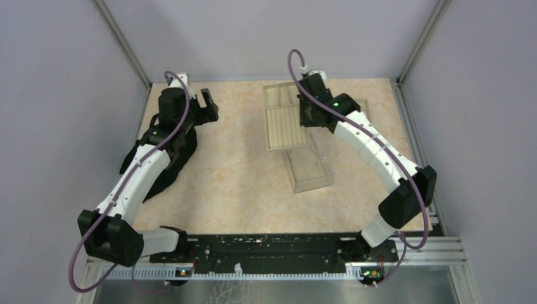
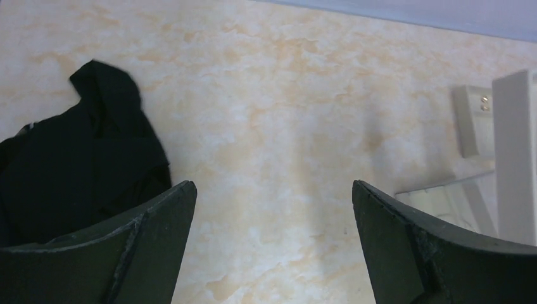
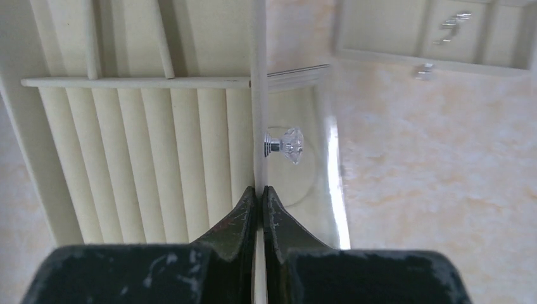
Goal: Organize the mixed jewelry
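Note:
My right gripper (image 3: 259, 189) is shut on the thin front wall (image 3: 258, 95) of the beige ridged tray (image 3: 145, 164), which carries a crystal knob (image 3: 288, 144). In the top view this gripper (image 1: 304, 115) holds the tray (image 1: 286, 126) over the clear plastic box (image 1: 310, 166). A thin silver wire hoop (image 3: 306, 190) lies in the box under the tray. Tiny silver pieces (image 3: 453, 26) lie in a beige compartmented tray (image 3: 392, 28); a small clear knob sits on that tray's front wall. My left gripper (image 2: 272, 209) is open and empty over bare table, also seen in the top view (image 1: 208, 106).
A black cloth (image 1: 166, 149) lies at the left under my left arm and shows in the left wrist view (image 2: 82, 164). The left wrist view also shows a beige compartment with tiny silver pieces (image 2: 484, 103) at the right. Grey walls enclose the table.

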Controlling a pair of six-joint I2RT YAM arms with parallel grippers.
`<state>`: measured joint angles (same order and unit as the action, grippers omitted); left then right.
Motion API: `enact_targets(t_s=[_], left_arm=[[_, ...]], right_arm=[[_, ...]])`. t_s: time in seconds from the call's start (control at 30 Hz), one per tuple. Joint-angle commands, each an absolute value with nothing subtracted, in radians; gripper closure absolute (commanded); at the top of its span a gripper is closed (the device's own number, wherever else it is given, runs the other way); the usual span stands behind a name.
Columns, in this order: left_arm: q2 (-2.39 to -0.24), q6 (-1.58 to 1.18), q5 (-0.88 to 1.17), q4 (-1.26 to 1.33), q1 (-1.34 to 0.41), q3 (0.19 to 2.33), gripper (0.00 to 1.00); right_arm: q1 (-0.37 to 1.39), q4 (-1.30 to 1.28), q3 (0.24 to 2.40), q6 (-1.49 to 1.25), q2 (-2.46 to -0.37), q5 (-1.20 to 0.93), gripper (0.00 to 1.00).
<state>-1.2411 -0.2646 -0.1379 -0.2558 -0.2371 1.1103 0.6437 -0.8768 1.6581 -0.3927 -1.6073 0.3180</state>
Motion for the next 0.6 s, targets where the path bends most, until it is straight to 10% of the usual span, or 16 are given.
enact_targets(t_s=[0.0, 0.57], left_arm=[[-1.319, -0.230, -0.181, -0.301, -0.397, 1.207, 0.01], [-1.622, -0.442, 0.093, -0.166, -0.589, 1.185, 0.01]], right_arm=[[0.513, -0.917, 1.610, -0.370, -1.452, 0.374, 1.00], [-0.035, -0.917, 1.161, -0.434, -1.218, 0.333, 1.00]])
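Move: The right hand holds the ribbed tray by its right rim, the tray hanging off to its left, right over the clear box, whose middle lies some 20 cm below and about 2 cm ahead. The open table for the ribbed tray lies roughly 20 cm right, 7 cm back and 23 cm down; the small jewelry tray is about 26 cm ahead and 18 cm right, 22 cm down. From the empty left hand the clear box is about 43 cm right, 2 cm back and 22 cm lower. Keeping its pinch on the rim, the right hand swings the ribbed tray about 26 cm to the right, away from above the clear box and out over the open table beside it, drawing back some 7 cm and turning about 40 degrees clockwise, nearly level at first and sinking a few centimetres late on. Meanwhile the left hand, empty and wide open, sweeps about 19 cm right towards the clear box, soon dropping some 9 cm as it turns clockwise and tips its fingers further down, without reaching it. ##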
